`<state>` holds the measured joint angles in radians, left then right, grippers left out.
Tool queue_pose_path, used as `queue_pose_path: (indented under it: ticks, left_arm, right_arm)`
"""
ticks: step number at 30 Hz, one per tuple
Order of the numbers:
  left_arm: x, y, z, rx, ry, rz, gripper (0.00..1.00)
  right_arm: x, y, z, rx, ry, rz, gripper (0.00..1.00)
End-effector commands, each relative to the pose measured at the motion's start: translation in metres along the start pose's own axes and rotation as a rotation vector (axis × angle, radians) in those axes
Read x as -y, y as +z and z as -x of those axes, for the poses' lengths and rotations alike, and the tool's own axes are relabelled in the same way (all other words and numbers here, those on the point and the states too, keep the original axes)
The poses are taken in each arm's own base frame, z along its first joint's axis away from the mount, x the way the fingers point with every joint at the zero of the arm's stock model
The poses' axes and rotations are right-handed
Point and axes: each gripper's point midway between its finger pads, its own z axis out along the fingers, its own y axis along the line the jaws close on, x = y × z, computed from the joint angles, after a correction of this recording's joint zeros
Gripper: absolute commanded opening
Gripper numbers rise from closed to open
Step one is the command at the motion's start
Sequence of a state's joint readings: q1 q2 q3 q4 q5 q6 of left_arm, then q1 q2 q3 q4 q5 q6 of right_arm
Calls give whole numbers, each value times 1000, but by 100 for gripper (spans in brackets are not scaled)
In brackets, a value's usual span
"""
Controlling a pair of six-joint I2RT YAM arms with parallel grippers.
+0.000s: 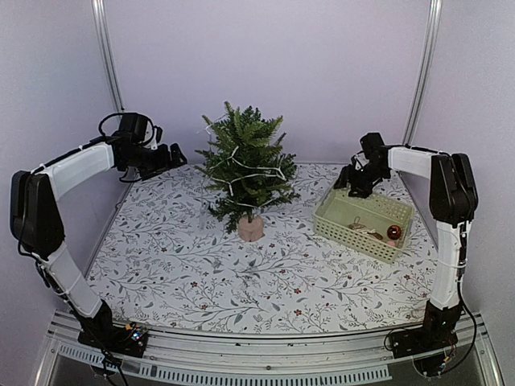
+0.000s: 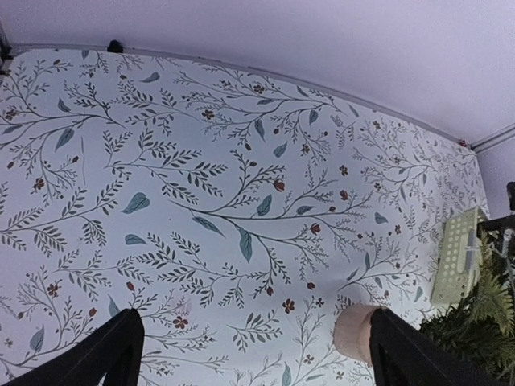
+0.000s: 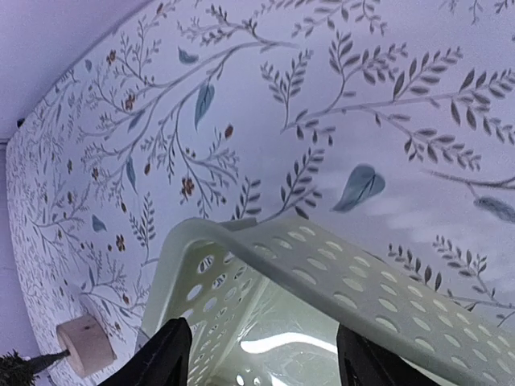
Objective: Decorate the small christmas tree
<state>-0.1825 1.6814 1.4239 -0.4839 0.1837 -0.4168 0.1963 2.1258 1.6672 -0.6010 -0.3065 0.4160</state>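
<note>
The small christmas tree (image 1: 245, 165) stands at the back middle of the table on a tan base (image 1: 250, 227), with a thin white strand wound through its branches. My left gripper (image 1: 175, 154) hovers left of the tree, open and empty. In the left wrist view its fingers (image 2: 113, 354) frame bare cloth, with the tree's base (image 2: 354, 334) by the right finger. My right gripper (image 1: 354, 186) hangs open over the far left corner of a pale green basket (image 1: 364, 217). In the right wrist view its fingers (image 3: 165, 358) straddle the basket's corner (image 3: 322, 273) with nothing between them.
The basket holds a red ball (image 1: 393, 232) and a brownish ornament (image 1: 366, 231). A floral tablecloth (image 1: 201, 257) covers the table. Purple walls and two metal posts (image 1: 107, 56) close off the back. The basket (image 2: 457, 256) also shows at the right edge of the left wrist view.
</note>
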Motion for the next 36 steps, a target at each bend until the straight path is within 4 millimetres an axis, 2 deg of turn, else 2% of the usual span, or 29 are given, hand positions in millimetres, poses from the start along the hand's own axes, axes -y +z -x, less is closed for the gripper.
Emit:
queue_pose_path:
  ticks: [1, 3, 6, 9, 10, 12, 14, 19, 23, 30, 33, 36]
  left_arm:
    - [1, -12, 15, 51, 1, 6, 99]
    - [1, -13, 16, 54, 3, 9, 99]
    - [1, -14, 15, 52, 2, 11, 99]
    - [1, -15, 13, 46, 0, 6, 99]
    - [2, -15, 13, 44, -2, 4, 99]
    - [2, -15, 11, 39, -1, 0, 99]
    - [2, -15, 10, 38, -1, -4, 99]
    - [6, -14, 12, 40, 7, -18, 99]
    - [9, -12, 11, 36, 1, -33, 99]
    - [11, -14, 7, 40, 1, -31, 99]
    - [10, -17, 7, 44, 2, -27, 99]
    - [10, -19, 6, 46, 1, -25, 99]
  right_arm:
    - [-6, -18, 47, 99, 43, 51, 65]
    - [-10, -47, 55, 125, -41, 26, 65]
    - [3, -83, 44, 84, -188, -95, 64]
    - [43, -92, 15, -15, -251, -230, 64]
    - [49, -104, 7, -19, -254, -247, 64]
    - [69, -112, -16, -90, -253, -332, 63]
    - [85, -111, -37, -143, -262, -381, 63]
    - [111, -119, -54, -164, -276, -504, 63]
    - [115, -114, -59, -193, -326, -531, 63]
    - [109, -92, -93, -302, -392, -558, 62]
    - [116, -88, -104, -338, -403, -610, 62]
    - [128, -92, -107, -341, -385, -691, 67]
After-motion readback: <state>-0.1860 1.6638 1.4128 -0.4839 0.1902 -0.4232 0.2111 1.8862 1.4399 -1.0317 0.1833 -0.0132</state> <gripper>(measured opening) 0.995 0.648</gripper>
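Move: My right hand, empty and low, is just inside the far-left end of the basket. The pink ornament lies about 15 cm back and 12 cm to the right of it, some 5 cm lower; the red ball is roughly 11 cm back and 13 cm right, and the snowman about 12 cm back and 6 cm right. From my idle left hand the pink ornament is some 60 cm to the right, 13 cm back and 17 cm below. With my right hand I nudge the basket's far wall forward a last few centimetres, rising as I go, then arc back and right over the basket, about 16 cm back in all, and sink again among the ornaments, easing slightly left at the end. My wrist rolls some 40 degrees, bringing the fingers from a forward-left slant to nearly straight down, still part open. ##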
